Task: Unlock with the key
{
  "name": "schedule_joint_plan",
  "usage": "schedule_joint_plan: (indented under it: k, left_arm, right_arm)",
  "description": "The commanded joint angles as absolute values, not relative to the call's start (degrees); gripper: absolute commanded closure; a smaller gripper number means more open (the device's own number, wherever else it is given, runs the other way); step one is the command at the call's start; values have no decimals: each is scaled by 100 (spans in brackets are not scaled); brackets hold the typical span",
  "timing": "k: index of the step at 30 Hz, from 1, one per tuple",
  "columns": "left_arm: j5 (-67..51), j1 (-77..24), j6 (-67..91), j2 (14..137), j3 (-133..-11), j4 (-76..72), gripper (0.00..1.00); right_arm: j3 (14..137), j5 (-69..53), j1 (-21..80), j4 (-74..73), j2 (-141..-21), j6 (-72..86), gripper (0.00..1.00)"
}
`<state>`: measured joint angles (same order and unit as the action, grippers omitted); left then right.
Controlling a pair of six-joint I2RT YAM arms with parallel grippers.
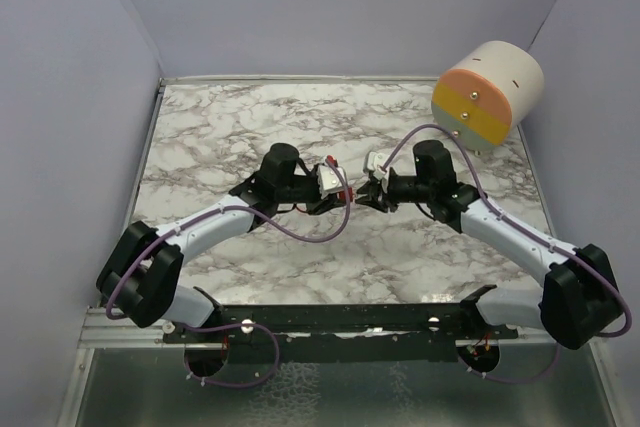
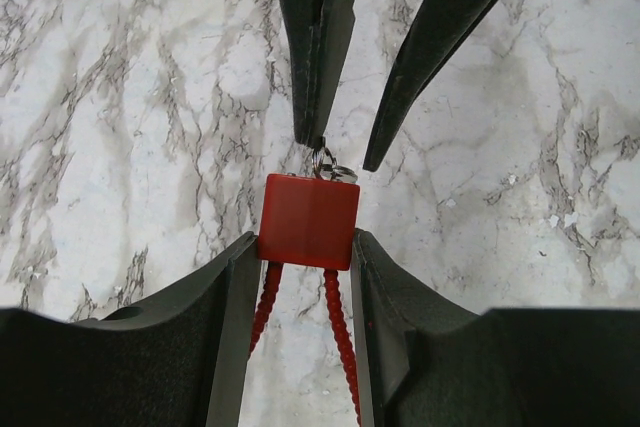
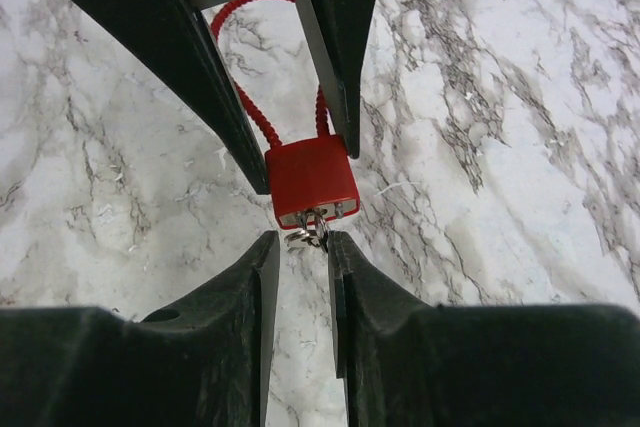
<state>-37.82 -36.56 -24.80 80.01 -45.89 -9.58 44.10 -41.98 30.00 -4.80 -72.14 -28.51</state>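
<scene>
A red padlock (image 2: 308,219) with a red beaded cable shackle (image 2: 338,332) is held above the marble table. My left gripper (image 2: 305,239) is shut on the padlock's body, its fingers pressed on both sides. A small silver key with a ring (image 3: 310,235) hangs from the padlock's bottom face (image 3: 312,179). My right gripper (image 3: 300,242) is open, its two fingertips on either side of the key ring, the right finger (image 3: 337,257) nearly touching it. In the top view both grippers (image 1: 340,190) (image 1: 364,193) meet tip to tip at the table's middle.
A large cylinder (image 1: 487,90) with an orange, yellow and grey striped face stands at the back right corner. Lilac walls enclose the marble table (image 1: 230,117) on the left, back and right. The arm bases sit on a black rail (image 1: 330,319) at the near edge.
</scene>
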Motion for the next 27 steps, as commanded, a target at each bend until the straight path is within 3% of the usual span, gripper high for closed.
schedule_joint_plan:
  k: [1,5,10,12,13,16,18,23,27]
  left_arm:
    - [-3335,-3638,-2231,8085,-4816,-1375,100]
    - [-3045,-3579,-2042,8071,-4825,-1460,100]
    - [-2777,-3534,-1782,8051,-4754,-1670,100]
    - [-2728,-3533,-1644,8056,-4730,-1772,100]
    - [-2700,-3533,-1527,8076,-4728,-1827,100]
    - [-2599,-3540,-1166,8104,-4691,-2054,100]
    - [-2472,-3552,-923,8097,-4624,-2231,100]
    - [-2079,-3619,-614,8082,-4490,-2530,100]
    - [-1862,-3667,-432,8185,-4523,-2616,100]
  right_arm:
    - [4360,-3548,3031,-389,-6963,-2637,73]
    - [4225,-2930,3028,-13,-6698,-2122,73]
    - [3970,-2028,3032,705,-6302,-1098,62]
    - [3915,-1105,3032,973,-6276,-60,63]
    - [4008,-794,3032,876,-6334,305,68]
    - [4302,-831,3030,639,-6609,846,71]
    - [4353,-908,3032,690,-6772,1427,65]
    - [4045,-1582,3032,1499,-6968,2803,39]
    - [3634,-1581,3030,2271,-6834,3695,35]
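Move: The key, sticking out of the red lock, sits right at the right hand's barely parted fingertips, about 1 cm to the left and level with them. The lock's body is some 3 cm to that hand's left, at about the same height, with its red cord loop about 10 cm left and 2 cm back. From the left hand, which already holds the lock 1 cm to its right, the key is about 3 cm to the right and 1 cm lower. The right hand comes free of the key, going forward about 6 cm and up about 3, first drawing almost 4 cm to the right and then swinging about 2 cm back left, while its wrist rolls and turns some 40 degrees clockwise until the fingers, opening wider, point forward-left. The left hand keeps its grip on the lock and carries it about 5 cm forward and a little up, turning roughly 20 degrees counter-clockwise. ##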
